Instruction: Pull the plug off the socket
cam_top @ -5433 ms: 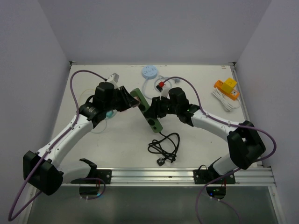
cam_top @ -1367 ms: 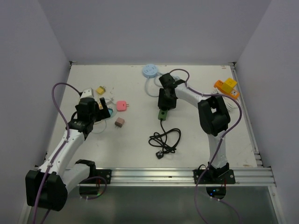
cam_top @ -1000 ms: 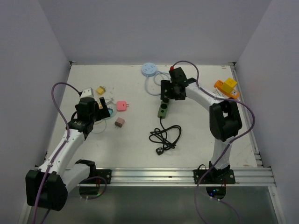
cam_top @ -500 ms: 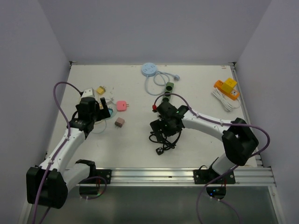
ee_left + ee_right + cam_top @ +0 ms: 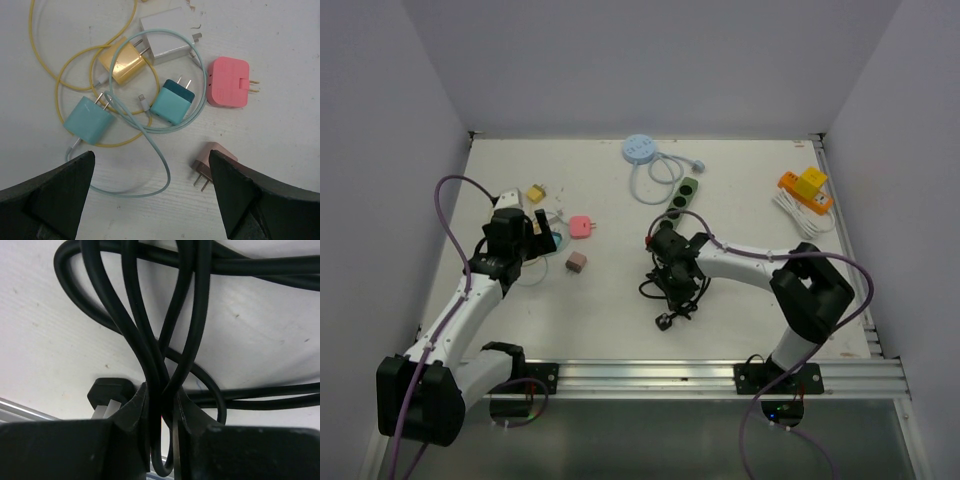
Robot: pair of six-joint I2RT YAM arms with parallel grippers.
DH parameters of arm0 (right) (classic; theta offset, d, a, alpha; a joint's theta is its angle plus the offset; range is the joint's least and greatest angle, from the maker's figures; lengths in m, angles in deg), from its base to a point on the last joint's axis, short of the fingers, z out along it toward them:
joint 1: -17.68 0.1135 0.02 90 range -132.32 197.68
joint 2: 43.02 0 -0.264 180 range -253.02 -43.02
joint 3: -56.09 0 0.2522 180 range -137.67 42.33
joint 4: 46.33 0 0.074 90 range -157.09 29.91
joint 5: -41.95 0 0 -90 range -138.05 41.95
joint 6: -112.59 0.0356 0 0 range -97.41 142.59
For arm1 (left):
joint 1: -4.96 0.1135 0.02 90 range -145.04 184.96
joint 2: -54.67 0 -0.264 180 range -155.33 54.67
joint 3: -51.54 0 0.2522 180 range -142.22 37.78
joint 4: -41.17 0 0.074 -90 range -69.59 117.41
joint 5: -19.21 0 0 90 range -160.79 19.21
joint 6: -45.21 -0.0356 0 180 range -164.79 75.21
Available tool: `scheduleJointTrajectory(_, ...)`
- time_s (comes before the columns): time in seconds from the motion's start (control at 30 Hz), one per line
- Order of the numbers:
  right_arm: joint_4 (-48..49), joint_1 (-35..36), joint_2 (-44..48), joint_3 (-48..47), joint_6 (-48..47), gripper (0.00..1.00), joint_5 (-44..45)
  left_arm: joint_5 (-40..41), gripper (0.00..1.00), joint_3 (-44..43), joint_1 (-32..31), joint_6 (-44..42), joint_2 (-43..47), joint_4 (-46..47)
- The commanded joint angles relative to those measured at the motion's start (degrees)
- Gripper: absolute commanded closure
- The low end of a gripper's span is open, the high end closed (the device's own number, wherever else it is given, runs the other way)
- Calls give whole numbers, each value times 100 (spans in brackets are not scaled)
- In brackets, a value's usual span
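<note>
The green socket strip [image 5: 682,193] lies at the back middle of the table, and its black cable [image 5: 672,290] is coiled nearer the front. A black plug [image 5: 663,320] at the cable's end lies flat on the table, apart from the strip. My right gripper [image 5: 675,283] points down into the coil. In the right wrist view this gripper [image 5: 161,405] is shut on two crossing loops of the black cable [image 5: 150,340], with the plug [image 5: 107,390] just left of the fingers. My left gripper [image 5: 151,161] hangs open over small chargers at the left, holding nothing.
Under the left gripper lie a pink adapter [image 5: 228,82], a brown adapter [image 5: 212,162], teal chargers [image 5: 172,101], a yellow charger [image 5: 124,62] and thin cables. A round light-blue power strip [image 5: 640,150] sits at the back. An orange and yellow block [image 5: 805,186] with a white cord is at the right.
The right arm left the green strip at the back, came down over the cable coil and closed its fingers on the loops. The left arm has moved down over the chargers and opened its gripper.
</note>
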State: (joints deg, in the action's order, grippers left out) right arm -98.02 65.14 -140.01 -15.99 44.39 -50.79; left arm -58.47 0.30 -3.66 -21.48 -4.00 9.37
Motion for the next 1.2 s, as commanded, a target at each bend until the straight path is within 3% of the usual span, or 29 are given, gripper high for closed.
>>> scheduleJointTrajectory(0.0,295,-377,-22,-469,0,100,722,52,1,-111,45,-99,23,213)
scheduleJointTrajectory(0.2,277,-1887,66,-1135,88,100,1162,16,1,-94,45,-81,32,231)
scheduleJointTrajectory(0.4,532,-2740,-398,-2136,87,100,1276,51,1,-93,45,-81,40,222)
scheduleJointTrajectory(0.7,700,-3050,-1822,-4447,-27,100,795,104,1,-93,45,-90,49,222)
scheduleJointTrajectory(0.9,936,-3041,-2394,-4566,271,97,144,157,1,-85,45,-99,58,213)
scheduleJointTrajectory(1.0,1148,-3032,-2474,-4433,228,82,-498,140,1,-93,45,-99,40,222)
scheduleJointTrajectory(1.03,1096,-3032,-2456,-4433,193,69,-534,131,1,-93,36,-99,32,222)
scheduleJointTrajectory(1.17,1034,-3050,-1923,-4179,-44,36,-220,131,1,-93,45,-99,40,222)
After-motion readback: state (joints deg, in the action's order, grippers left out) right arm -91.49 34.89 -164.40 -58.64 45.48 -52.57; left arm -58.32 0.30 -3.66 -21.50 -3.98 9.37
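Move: The black cord bundle is already pinched in the right hand just above the table, with the black plug roughly 5 cm back and 4 cm left of the hand. The green socket strip it is carried to lies about 23 cm ahead, neither left nor right; the blue round socket is some 40 cm ahead and 10 cm left, the pink charger about 18 cm ahead and 24 cm left. From the idle left hand the strip is around 10 cm ahead, 35 cm right and 10 cm below. Still pinching the black cord bundle, the right hand sweeps it some 30 cm forward to the green socket strip, rising about 10 cm and swinging right on the way, then curving back left and sinking a little. The wrist turns clockwise about 30 degrees and tips the fingers outward; at the end the fingers open and let go of the bundle. ##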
